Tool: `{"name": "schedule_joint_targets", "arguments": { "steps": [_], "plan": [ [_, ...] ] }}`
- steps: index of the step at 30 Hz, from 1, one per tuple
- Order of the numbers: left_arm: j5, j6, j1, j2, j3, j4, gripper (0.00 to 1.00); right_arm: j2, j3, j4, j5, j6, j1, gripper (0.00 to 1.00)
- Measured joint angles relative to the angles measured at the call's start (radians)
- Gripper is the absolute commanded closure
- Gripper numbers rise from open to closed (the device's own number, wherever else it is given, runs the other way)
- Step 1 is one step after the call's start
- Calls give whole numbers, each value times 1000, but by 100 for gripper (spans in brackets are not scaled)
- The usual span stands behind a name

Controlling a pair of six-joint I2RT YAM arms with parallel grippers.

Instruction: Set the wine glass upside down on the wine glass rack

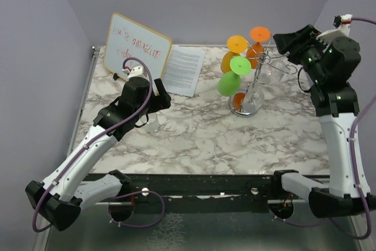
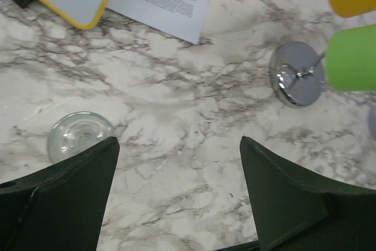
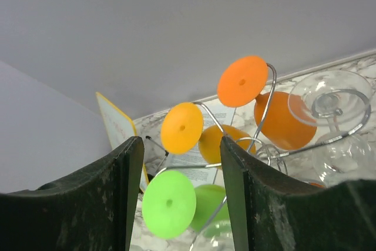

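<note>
The chrome wine glass rack stands at the back right of the marble table, its disc base visible in the left wrist view. A clear wine glass hangs upside down in a curled wire arm, beside orange, yellow and green glasses. My right gripper is open just right of the rack top, holding nothing. Another clear wine glass stands on the table just outside the left finger of my open left gripper.
A yellow-framed whiteboard leans at the back left, with a printed sheet lying next to it. Grey walls close in the table on three sides. The arm bases sit on a black rail at the near edge.
</note>
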Motion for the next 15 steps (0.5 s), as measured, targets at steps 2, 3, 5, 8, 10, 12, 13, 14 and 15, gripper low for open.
{"name": "schedule_joint_targets", "arguments": {
  "steps": [2,3,5,8,10,12,13,14,15],
  "plan": [
    [-65,8,0,0,-16,-32,31,-89,-49,2,2,-16,0,41],
    [-87,13,0,0,-29,-45,36,-129,-75,0,4,-22,0,42],
    [-116,16,0,10,-53,-66,46,-192,-123,-2,12,-31,0,42],
    [-123,27,0,63,-67,-89,54,-257,-170,-19,32,-41,0,42],
    [-124,35,0,110,-67,-90,57,-284,-187,-32,46,-48,0,42],
    [-124,43,0,156,-67,-91,61,-302,-201,-51,58,-55,0,42],
    [-124,46,0,176,-67,-90,62,-309,-209,-62,63,-58,0,42],
    [-125,51,0,194,-67,-90,63,-317,-216,-74,67,-60,0,42],
    [-126,56,0,218,-67,-92,63,-326,-223,-83,71,-63,0,42]
  ]
}}
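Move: The clear wine glass standing on the table is about 22 cm below the left hand, some 8 cm to its left and 2 cm ahead. From that hand, the rack's base lies about 14 cm ahead and 37 cm right, the paper roughly 33 cm ahead and 6 cm right. From the right hand, the hung orange glass's foot is about 12 cm ahead, 5 cm left and 8 cm lower; the clear glass is some 50 cm left and 8 cm back, 41 cm below. Down towards the rim of the standing clear glass goes the left hand, sinking about 11 cm and drifting a little left, mostly early on; its fingers tip further down, its left side rolls up by nearly 20 degrees, and the wide-open fingers narrow to under half open, empty. The empty right hand backs away from the rack by some 8 cm, quickly then easing, its fingers staying half open. ##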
